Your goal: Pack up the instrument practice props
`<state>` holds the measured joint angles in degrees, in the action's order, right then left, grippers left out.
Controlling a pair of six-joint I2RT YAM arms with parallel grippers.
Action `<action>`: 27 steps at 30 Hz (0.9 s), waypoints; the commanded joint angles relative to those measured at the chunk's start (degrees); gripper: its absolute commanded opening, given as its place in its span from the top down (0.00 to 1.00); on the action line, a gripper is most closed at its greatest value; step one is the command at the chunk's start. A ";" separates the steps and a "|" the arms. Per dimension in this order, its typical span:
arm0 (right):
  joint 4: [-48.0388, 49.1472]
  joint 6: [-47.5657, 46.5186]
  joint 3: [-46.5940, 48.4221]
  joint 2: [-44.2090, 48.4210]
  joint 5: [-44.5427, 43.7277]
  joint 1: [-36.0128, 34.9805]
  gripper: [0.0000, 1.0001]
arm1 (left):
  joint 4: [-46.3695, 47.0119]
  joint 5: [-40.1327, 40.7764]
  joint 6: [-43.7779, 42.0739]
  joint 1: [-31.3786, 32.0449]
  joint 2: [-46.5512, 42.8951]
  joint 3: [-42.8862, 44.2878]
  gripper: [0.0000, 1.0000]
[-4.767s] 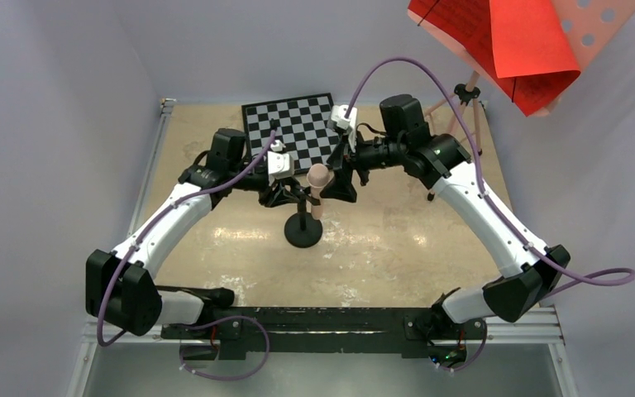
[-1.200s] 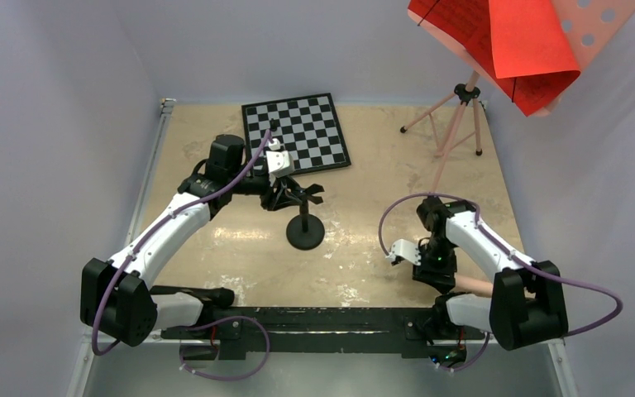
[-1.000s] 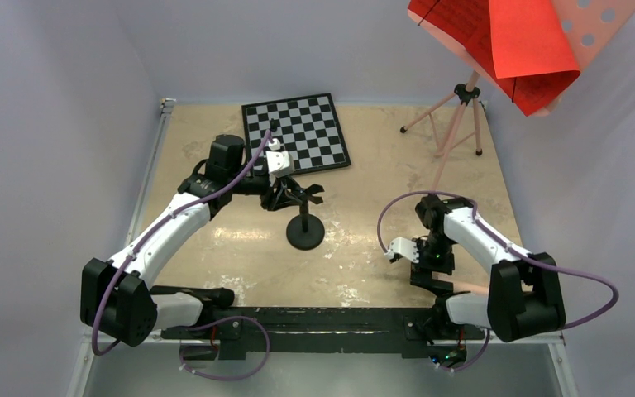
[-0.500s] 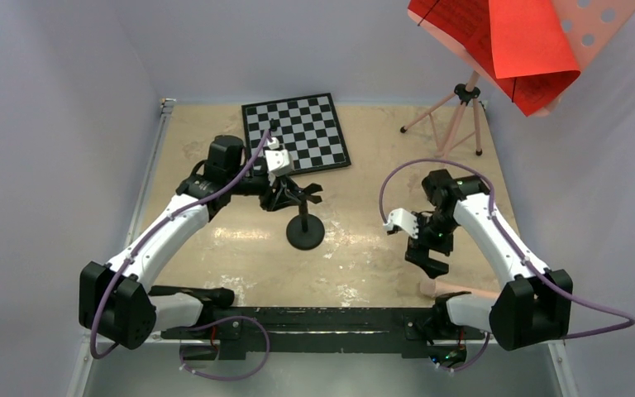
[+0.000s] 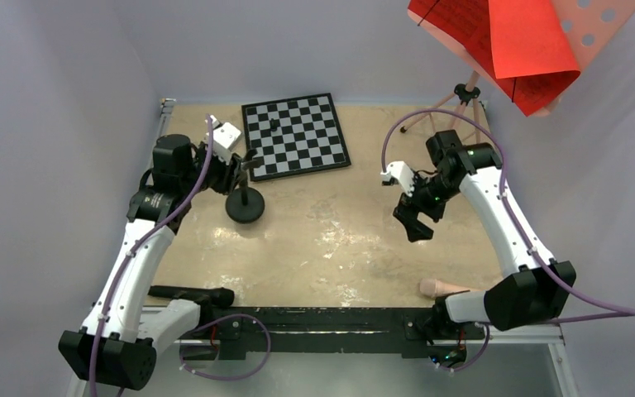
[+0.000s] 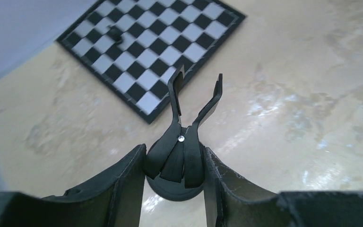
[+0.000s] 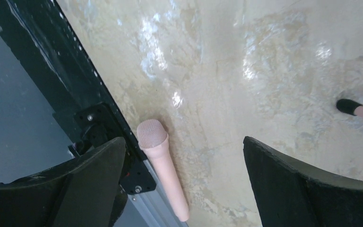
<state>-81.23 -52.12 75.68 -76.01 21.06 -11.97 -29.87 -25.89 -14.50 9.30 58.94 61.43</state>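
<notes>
The black round-base peg stand (image 5: 245,207) is held up off the table left of centre, its forked clip top (image 6: 182,156) pinched between the fingers of my left gripper (image 5: 243,168). The peach tube (image 5: 445,288), a microphone shape with a mesh head, lies flat by the near rail (image 7: 163,170). My right gripper (image 5: 414,222) hangs open above the table, well away from the tube, with nothing between its fingers (image 7: 183,142). The pink music stand (image 5: 461,98) stands at the back right on its tripod legs, red sheets (image 5: 513,41) draped on its perforated desk.
A black-and-white chessboard (image 5: 296,135) lies at the back centre with one small dark piece (image 6: 115,34) on it. A rubber-tipped pink tripod foot (image 7: 354,108) shows near my right gripper. The black base rail (image 5: 322,318) runs along the near edge.
My left arm has carried the black stand left and toward the back. My right gripper has risen and swung back from the near edge, leaving the peach tube lying there.
</notes>
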 commanded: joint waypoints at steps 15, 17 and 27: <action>0.95 10.89 10.04 -1.68 7.61 -2.79 0.01 | 9.56 22.06 5.85 -21.65 -7.41 -6.57 1.00; 0.90 11.22 9.85 -1.48 7.68 -3.03 0.01 | 10.06 22.21 6.04 -22.65 -7.24 -7.54 1.00; 0.12 11.86 10.94 -1.73 7.51 -3.28 0.01 | 15.03 21.60 3.70 -29.20 -4.74 -10.58 1.00</action>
<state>-80.29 -41.08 85.73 -79.05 27.03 -15.00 -22.81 -3.25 -9.80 -18.09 54.37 50.68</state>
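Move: The left hand already grips the microphone stand by its clip, about 25 cm above the tabletop. The clear spot beside the left table edge lies straight left of this hand, some 23 cm away. The chessboard is about 25 cm ahead and 13 cm right, the black tube roughly 24 cm back and 15 cm left. From the empty right hand, that spot is some 69 cm left and 10 cm ahead; the microphone lies about 11 cm back, 10 cm right and 16 cm below. Keeping its pinch on the stand's clip, the left hand sweeps the stand left, away from the chessboard and towards the left table edge, about 20 cm, most of it quickly at first, while turning some 50 degrees counter-clockwise; then it sinks about 4 cm. The right hand, fingers wide open, eases left and up, slightly forward, away from the microphone, and stops. ##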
